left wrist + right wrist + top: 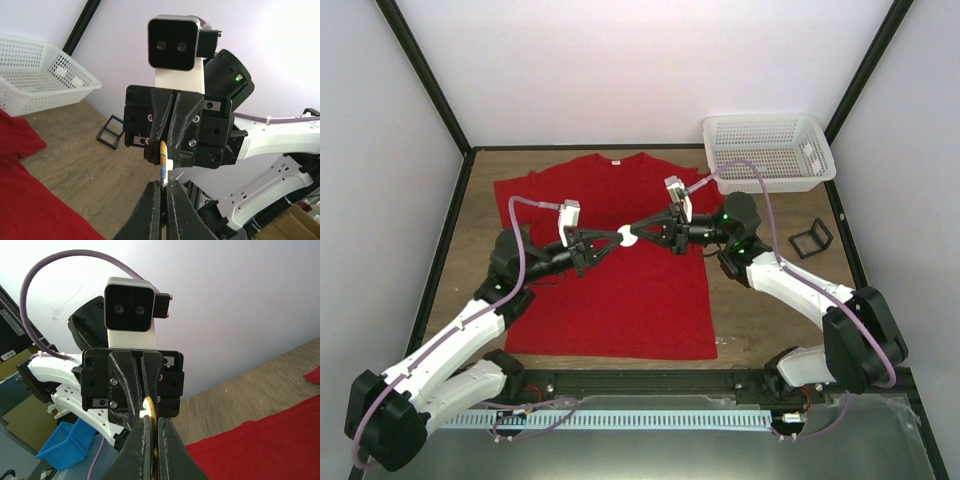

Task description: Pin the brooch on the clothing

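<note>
The red T-shirt [610, 290] lies flat on the table, neck to the back. Both grippers meet tip to tip above its chest. The brooch [629, 238], a small pale round badge, is held between them. My left gripper [617, 238] is shut on one edge of it and my right gripper [640, 234] is shut on the opposite edge. In the left wrist view the brooch [163, 160] shows edge-on, with mixed colours and a white back piece, between my left gripper [164, 186] and the facing right one. In the right wrist view the brooch [151, 407] shows edge-on between the jaws of my right gripper [153, 421].
A white mesh basket [765, 120] stands at the back right, off the shirt. A black wire-frame stand [810, 238] sits on the wood right of the shirt, near the right arm. Black frame posts run along both side walls.
</note>
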Controlling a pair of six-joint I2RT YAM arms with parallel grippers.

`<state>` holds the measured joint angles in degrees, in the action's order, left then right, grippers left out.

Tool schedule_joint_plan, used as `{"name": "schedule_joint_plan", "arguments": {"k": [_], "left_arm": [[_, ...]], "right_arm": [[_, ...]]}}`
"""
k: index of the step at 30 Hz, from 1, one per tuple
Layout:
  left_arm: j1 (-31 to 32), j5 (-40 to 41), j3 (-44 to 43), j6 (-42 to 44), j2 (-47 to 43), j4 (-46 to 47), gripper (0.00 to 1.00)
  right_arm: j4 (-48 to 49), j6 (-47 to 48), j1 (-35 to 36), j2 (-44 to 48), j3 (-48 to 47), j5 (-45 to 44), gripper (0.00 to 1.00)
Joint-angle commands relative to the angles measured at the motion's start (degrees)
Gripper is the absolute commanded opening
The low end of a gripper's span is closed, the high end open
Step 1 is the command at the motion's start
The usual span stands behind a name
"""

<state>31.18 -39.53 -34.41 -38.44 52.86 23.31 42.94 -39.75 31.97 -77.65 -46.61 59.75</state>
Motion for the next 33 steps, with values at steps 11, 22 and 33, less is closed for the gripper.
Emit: {"name": "schedule_joint_plan", "arguments": {"k": [11,22,33], "left_arm": [[-2.6,11.2,-10.9,17.2,-5.1,-31.1,0.00],[-17.0,25.9,-17.3,22.2,1.5,-44.2,0.00],[-22.9,35.3,-23.0,27.4,24.2,-34.9,0.00]], "right_arm": [[-24.2,26.7,0.8,-1.0,-9.0,-16.8,0.37],[-38.8,49.0,0.8,-20.0,-26.5,-38.5,0.67],[-51.4,46.5,1.2,-46.5,-55.3,-38.5,0.68]]}}
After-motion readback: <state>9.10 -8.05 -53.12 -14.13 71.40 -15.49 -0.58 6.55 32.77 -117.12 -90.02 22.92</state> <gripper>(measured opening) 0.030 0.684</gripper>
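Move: The brooch is pinched by both hands, about 1 cm right of the left hand point and 1 cm left of the right. From the left gripper the clothing's upper chest lies roughly 30 cm ahead, 11 cm left and 34 cm below. From the right gripper it is about 30 cm ahead and 13 cm left, with the collar some 42 cm ahead and 6 cm left, both about 34 cm down. Open the right fingers to release the brooch, then reach about 23 cm forward and 15 cm down with a slight drift left, over the clothing towards its upper chest. Keep the left fingers shut on the brooch and carry it left, forward and down, some 26 cm in all, clear of the right hand. Swing both sets of fingers inward-pointing to forward, tipping them down. ##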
